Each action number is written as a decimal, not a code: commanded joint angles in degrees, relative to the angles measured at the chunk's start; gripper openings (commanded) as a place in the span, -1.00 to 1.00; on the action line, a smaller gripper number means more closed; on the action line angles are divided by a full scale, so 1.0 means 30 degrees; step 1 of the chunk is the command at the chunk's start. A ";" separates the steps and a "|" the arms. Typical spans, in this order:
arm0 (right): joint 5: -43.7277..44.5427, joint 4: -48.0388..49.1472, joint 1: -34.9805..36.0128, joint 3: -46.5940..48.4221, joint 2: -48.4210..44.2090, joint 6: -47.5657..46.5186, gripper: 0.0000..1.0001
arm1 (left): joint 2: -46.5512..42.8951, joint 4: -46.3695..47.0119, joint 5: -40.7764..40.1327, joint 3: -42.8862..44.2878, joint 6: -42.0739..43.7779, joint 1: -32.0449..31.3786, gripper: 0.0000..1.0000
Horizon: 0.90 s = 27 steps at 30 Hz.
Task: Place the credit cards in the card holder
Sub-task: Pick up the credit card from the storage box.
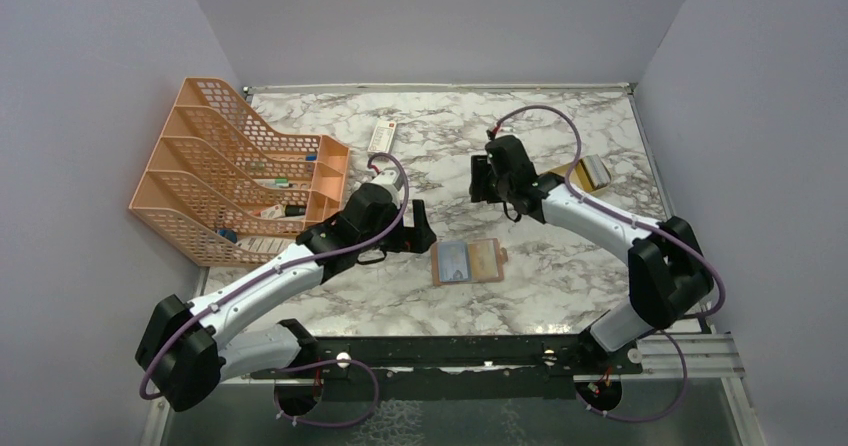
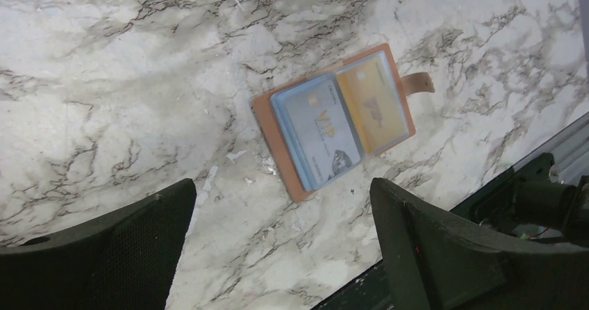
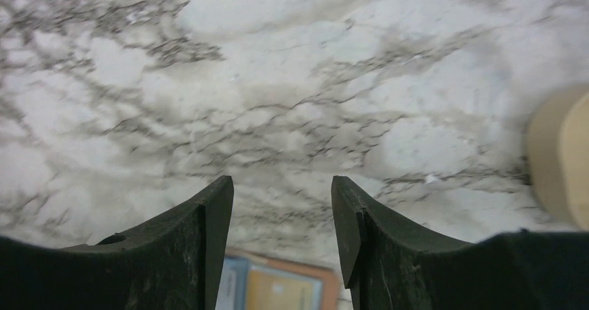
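The brown card holder (image 1: 436,265) lies open and flat on the marble table, clasp tab to the right. Two credit cards sit in it: a grey-blue card (image 2: 321,128) on one half and a gold-yellow card (image 2: 371,105) on the other. My left gripper (image 1: 424,228) hovers just left of the holder, open and empty; in its wrist view the gripper (image 2: 283,190) frames bare marble below the holder (image 2: 272,140). My right gripper (image 1: 481,179) hangs open and empty behind the holder; its wrist view shows the gripper (image 3: 281,188) with the holder's edge (image 3: 326,281) low between the fingers.
An orange mesh file rack (image 1: 240,171) stands at the left with small items in it. A white remote-like item (image 1: 383,136) lies behind the left arm. A tan shallow box (image 1: 590,173) sits at the right, partly behind the right arm, and appears as a blurred edge (image 3: 562,153).
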 commanded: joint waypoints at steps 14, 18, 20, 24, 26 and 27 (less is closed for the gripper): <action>1.0028 -0.3183 -0.5601 0.5170 0.4810 -0.6526 0.10 | -0.2939 -0.5046 0.0769 0.1253 0.4878 0.0111 0.98; 1.0937 -0.3685 -0.6838 0.5604 0.5723 -0.7306 0.07 | -0.3200 -0.5044 0.0594 0.1329 0.5002 0.0111 0.98; 1.1259 -0.3442 -0.7217 0.5585 0.5889 -0.7879 0.07 | -0.3382 -0.5058 0.0306 0.1280 0.5090 0.0111 0.98; 1.1114 -0.3109 -0.7881 0.5722 0.6278 -0.8620 0.07 | -0.3563 -0.5111 0.0197 0.1185 0.5088 0.0111 0.98; 1.1254 -0.3091 -0.8103 0.5867 0.6602 -0.8866 0.07 | -0.3576 -0.5104 0.0122 0.1228 0.5149 0.0104 0.98; 1.1226 -0.3034 -0.8211 0.5932 0.6731 -0.9018 0.07 | -0.3554 -0.5100 0.0089 0.1229 0.5179 0.0110 0.98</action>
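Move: The credit cards stand in the storage box about 26 cm to the right hand's right, 6 cm ahead and 6 cm below it. The box's own middle is some 20 cm right and 3 cm ahead; the open card holder lies 16 cm back and 5 cm left, 9 cm down. From the left hand the cards are roughly 18 cm ahead and 42 cm right, 10 cm lower. The half-open right hand sweeps about 25 cm right towards the cards, rolling some 45 degrees; the left withdraws. ##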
